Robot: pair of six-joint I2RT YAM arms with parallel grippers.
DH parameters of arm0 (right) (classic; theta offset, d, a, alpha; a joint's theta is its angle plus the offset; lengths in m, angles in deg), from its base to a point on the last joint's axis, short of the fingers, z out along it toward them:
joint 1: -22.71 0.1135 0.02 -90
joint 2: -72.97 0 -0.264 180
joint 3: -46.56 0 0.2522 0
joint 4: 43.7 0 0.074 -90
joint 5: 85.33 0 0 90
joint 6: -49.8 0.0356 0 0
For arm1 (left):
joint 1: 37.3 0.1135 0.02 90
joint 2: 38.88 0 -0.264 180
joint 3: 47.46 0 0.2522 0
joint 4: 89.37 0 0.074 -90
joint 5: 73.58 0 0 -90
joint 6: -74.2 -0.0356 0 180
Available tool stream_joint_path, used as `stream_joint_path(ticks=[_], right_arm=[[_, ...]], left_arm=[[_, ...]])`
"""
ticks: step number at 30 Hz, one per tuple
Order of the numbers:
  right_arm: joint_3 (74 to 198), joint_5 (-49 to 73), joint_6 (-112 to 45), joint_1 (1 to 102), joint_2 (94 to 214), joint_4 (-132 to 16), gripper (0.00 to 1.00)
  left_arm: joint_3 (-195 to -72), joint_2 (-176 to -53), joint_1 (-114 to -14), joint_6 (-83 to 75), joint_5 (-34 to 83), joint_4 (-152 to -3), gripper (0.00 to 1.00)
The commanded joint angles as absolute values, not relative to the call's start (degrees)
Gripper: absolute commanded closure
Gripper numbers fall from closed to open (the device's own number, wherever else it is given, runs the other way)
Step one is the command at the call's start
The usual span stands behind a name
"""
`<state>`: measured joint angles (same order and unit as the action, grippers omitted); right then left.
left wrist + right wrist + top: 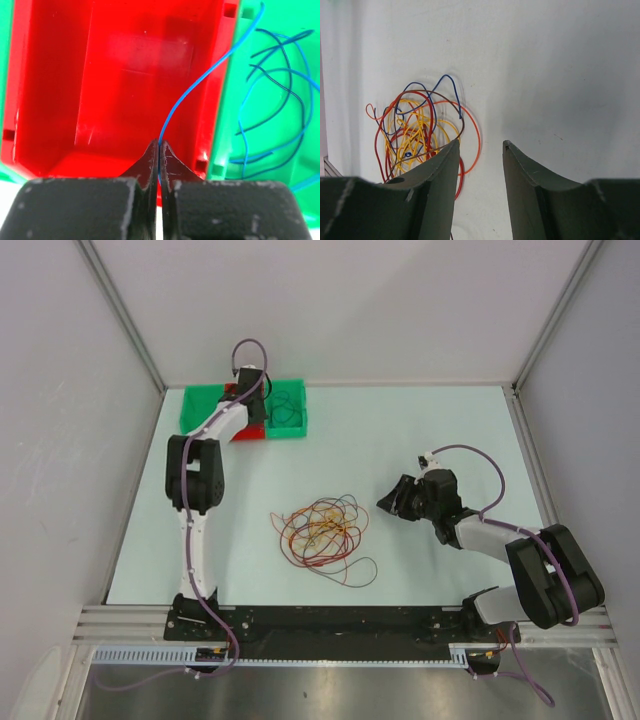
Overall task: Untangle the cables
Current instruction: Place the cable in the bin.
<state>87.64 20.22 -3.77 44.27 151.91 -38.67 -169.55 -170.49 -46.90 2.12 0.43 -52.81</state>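
A tangle of cables (pixel 322 530) in red, orange, yellow and blue lies in loose loops mid-table; the right wrist view has that tangle (pixel 415 130) mostly left of my fingers. My right gripper (pixel 393 502) hovers to its right, open (pixel 481 144), with a loop of red cable showing between the fingers. Far back left, my left gripper (pixel 250 390) hangs above a red bin (pixel 60 100). It is shut (pixel 159 145) on one thin blue cable (pixel 200 85), which arcs up over the bin's wall into the green bin (pixel 300 30). Several blue cables (pixel 275 100) lie curled in that green bin.
The bins stand in a row at the table's back left: a green one (pixel 200 410), the red one (pixel 252 433), another green one (pixel 295 425). White walls close off the sides and back. A black rail (pixel 330 625) with the arm bases runs along the near edge.
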Motion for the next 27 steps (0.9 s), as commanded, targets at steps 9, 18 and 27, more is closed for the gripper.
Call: stream_joint_path(ticks=[9,18,27], right_arm=[[87.48,20.92,-3.72,43.98,151.72,-36.45,0.56],[87.48,21.01,-3.81,43.89,151.64,-36.54,0.56],[87.48,21.28,-3.90,43.80,151.72,-36.45,0.57]], left_arm=[[-173.98,-163.15,-50.30,-1.82,-4.58,-53.38,1.00],[-179.77,-166.58,-54.35,-3.58,-6.87,-51.71,1.00],[-182.95,-171.50,-55.05,-2.61,-5.73,-50.04,1.00]])
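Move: The left hand holds the blue cable inside the red bin, near its right wall. The right-hand green bin is centred about 9 cm to its right and 4 cm ahead, some 3 cm lower; the red bin's middle lies 4 cm ahead and 3 cm left, the left-hand green bin's 4 cm ahead and 15 cm left. From the right hand, the right-hand green bin is roughly 31 cm ahead and 28 cm left. Keeping its pinch on the blue cable, the left hand rises about 9 cm and swings 8 cm right over the right-hand green bin. ##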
